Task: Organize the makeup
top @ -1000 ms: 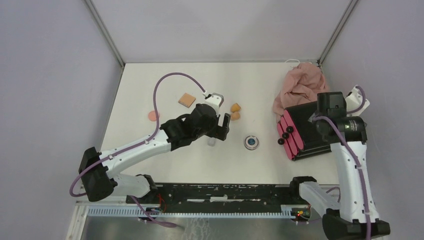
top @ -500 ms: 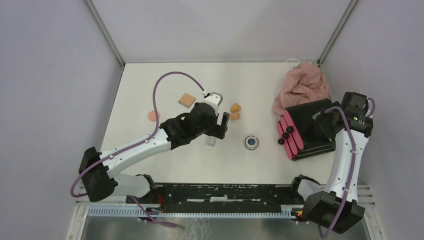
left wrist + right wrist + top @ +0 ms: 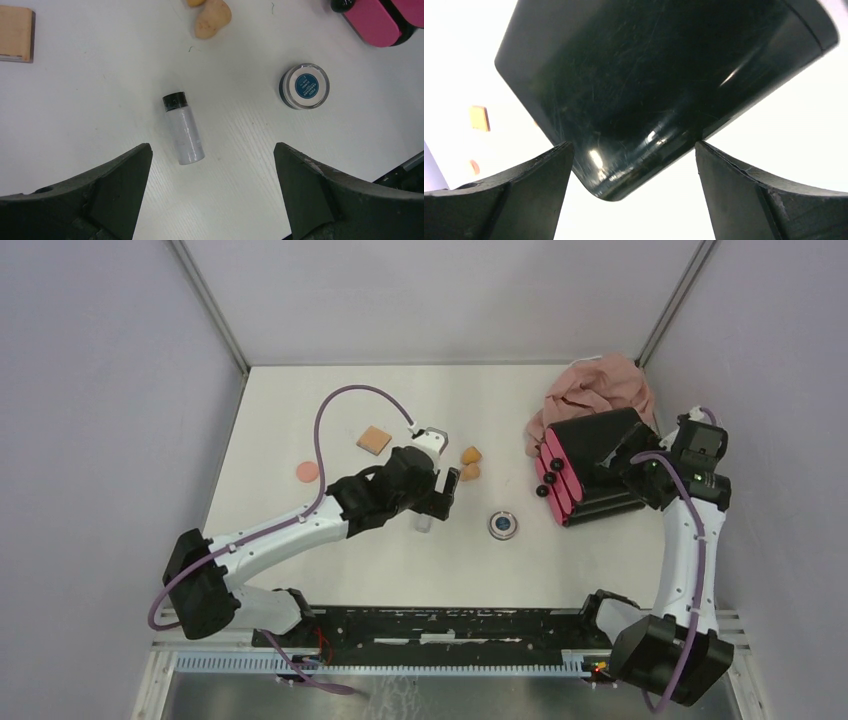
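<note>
The clear black-capped vial lies flat on the white table, just ahead of my left gripper, which hangs open above it. The vial shows beside that gripper from above. A round silver compact sits to its right. Two orange sponges lie behind it. The tan pad and salmon puff rest at the left. My right gripper stands wide at the black box, one corner of which pokes between its jaws against both fingertips.
The black box with magenta drawers sits at the right, partly over the pinkish cloth in the back right corner. Grey walls close in the table on three sides.
The right arm swung out to the right and came in at the box's right side. The box then slid away and to the left, bunching the cloth. The left arm barely moved.
</note>
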Controlling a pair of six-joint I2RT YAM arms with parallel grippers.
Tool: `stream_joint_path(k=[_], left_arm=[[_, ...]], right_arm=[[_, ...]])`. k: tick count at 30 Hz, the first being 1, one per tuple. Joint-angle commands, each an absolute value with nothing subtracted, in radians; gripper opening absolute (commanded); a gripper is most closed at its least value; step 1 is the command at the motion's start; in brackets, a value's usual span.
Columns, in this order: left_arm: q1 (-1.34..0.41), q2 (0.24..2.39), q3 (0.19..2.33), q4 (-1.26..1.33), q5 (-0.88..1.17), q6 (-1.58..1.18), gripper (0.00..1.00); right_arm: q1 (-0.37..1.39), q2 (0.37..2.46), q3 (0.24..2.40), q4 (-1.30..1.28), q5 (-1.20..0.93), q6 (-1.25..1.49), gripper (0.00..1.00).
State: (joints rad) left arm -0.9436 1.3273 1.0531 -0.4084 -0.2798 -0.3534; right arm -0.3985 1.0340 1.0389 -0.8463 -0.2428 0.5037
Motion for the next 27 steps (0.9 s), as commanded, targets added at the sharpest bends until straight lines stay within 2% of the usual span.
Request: stream_joint_path(k=[1, 9, 15, 21, 27], left_arm=[[-0.941, 1.331, 1.044, -0.347, -0.259, -0.332, 0.99], [-0.895, 1.319, 1.064, -0.35, -0.207, -0.358, 0.99], [-0.773, 1.291, 1.06, -0.325, -0.095, -0.407, 0.99], [-0.698, 1.295, 1.061, -0.317, -0.049, -0.454, 0.99], [-0.667, 1.292, 1.056, -0.332, -0.052, -0.492, 0.99]], right_arm=[[-0.32, 1.096, 1.036, -0.849, -0.433, 0.395, 0.97], [-0.166, 1.003, 1.134, -0.945, -0.31, 0.399, 0.98], [0.044, 0.923, 1.069, -0.778, -0.295, 0.568, 0.98], [0.245, 1.053, 1.077, -0.649, -0.159, 0.627, 0.98], [0.268, 1.123, 1.089, -0.736, 0.082, 0.591, 0.99]])
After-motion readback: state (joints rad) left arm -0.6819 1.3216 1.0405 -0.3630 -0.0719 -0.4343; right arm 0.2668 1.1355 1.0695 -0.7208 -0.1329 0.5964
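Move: The drawer knobs lie some 14 cm to the right hand's left, 7 cm ahead and 8 cm below. The black drawer box's middle is about 8 cm ahead and 4 cm left, and the round jar about 21 cm left, 3 cm ahead. From the left hand the bottle is about 6 cm ahead, 2 cm left and 14 cm below; the two sponges are 15 cm ahead, 8 cm right, and the jar 3 cm ahead, 14 cm right. Still close against the near right part of the drawer box at first, the open right hand sweeps about 17 cm left along the box's near side, dipping slightly, rising some 5 cm, then sinking back to its starting height in front of the knobs as it swings about 30 degrees counter-clockwise. The left hand, open and touching nothing, hangs about where it is, then slides some 6 cm forward and left to hover over the bottle, turning slightly counter-clockwise. ##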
